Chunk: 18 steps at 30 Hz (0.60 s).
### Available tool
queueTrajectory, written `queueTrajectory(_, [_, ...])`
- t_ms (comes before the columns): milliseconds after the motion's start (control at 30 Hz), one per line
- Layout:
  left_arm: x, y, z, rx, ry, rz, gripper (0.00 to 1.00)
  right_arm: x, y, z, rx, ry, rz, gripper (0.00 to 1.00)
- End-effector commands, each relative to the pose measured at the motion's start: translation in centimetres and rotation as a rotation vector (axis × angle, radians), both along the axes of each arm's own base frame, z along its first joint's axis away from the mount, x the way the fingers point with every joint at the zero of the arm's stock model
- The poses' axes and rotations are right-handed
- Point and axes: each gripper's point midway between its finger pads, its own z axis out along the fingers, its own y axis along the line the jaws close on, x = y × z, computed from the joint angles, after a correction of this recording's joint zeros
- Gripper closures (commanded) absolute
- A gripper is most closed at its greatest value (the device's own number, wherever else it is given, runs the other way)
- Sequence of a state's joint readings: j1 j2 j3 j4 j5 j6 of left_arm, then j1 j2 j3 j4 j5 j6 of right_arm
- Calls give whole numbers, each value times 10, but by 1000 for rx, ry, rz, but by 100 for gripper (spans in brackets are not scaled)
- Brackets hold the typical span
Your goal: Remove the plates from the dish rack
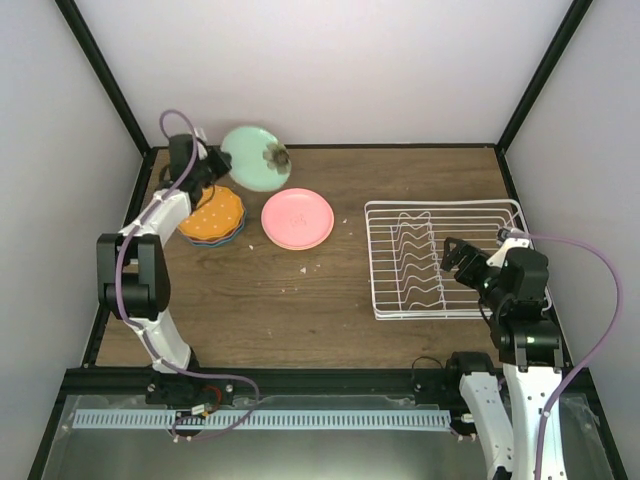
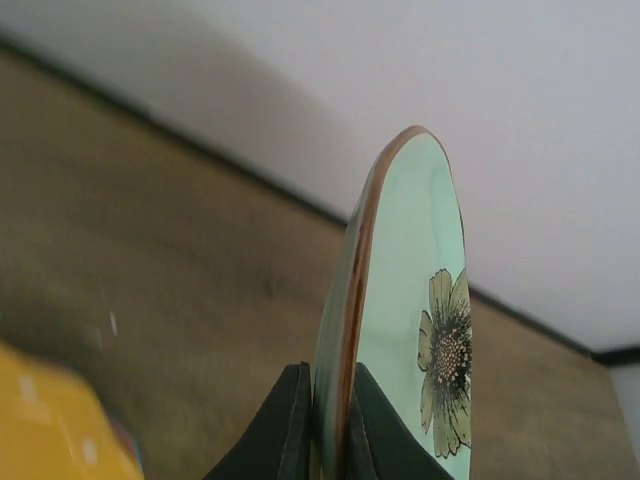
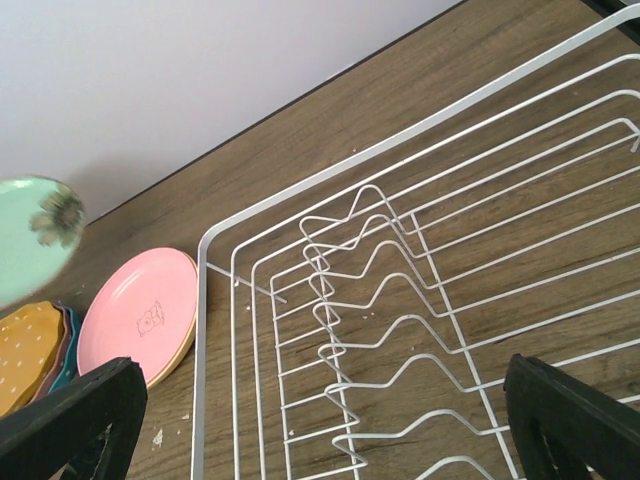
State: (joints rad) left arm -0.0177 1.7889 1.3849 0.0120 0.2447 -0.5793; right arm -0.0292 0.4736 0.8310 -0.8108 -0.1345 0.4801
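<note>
My left gripper (image 1: 222, 165) is shut on the rim of the mint green plate (image 1: 255, 158) with a dark flower mark, holding it tilted, face up, above the far left of the table. In the left wrist view the black fingers (image 2: 290, 425) pinch the plate (image 2: 405, 300) at its lower edge. A dotted orange plate (image 1: 212, 213) tops a stack below it, and a pink plate (image 1: 297, 218) lies flat beside the stack. The white wire dish rack (image 1: 440, 204) holds no plates. My right gripper (image 1: 452, 258) hovers open over the rack (image 3: 198, 356), holding nothing.
The right wrist view also shows the pink plate (image 3: 140, 315), the stack (image 3: 30, 350) and the held mint plate (image 3: 35, 235) to the left of the rack. White walls with black frame posts close in the table's back and sides.
</note>
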Motion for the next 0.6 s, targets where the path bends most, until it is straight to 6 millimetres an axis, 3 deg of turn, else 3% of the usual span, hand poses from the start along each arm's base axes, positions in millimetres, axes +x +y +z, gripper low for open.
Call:
queueTrajectory(0, [-32,-51,38,-246,-51,-144,96,7,6,1,4,-9,33,0])
queueTrajectory(233, [-60,-59,-22,-310,114,-158,96,10,6,1,5,-5,36,0])
queueTrajectory(567, [-74,-91,-58,-311,181,-261,96,11,6,1,4,-2,37,0])
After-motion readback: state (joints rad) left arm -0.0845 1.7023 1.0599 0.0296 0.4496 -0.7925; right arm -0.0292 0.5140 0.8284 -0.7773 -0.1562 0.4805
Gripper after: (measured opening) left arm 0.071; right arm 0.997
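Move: About 20 cm to the right of the left hand, some 7 cm nearer the base and 21 cm lower, lies the pink plate; the left fingers already hold the green plate by its edge. The orange plate, topping a small stack, sits about 8 cm to the hand's left, 6 cm back and 20 cm down. From the idle right hand the pink plate is around 25 cm ahead, 38 cm left and 25 cm below. Sinking about 9 cm while drawing back some 8 cm and going about 6 cm right, the left hand carries the green plate towards the pink plate, quick at first and then easing to a creep. The wrist tips down nearly 20 degrees and rolls about 15, its left side dropping; the shut fingers keep their pinch on the edge. ##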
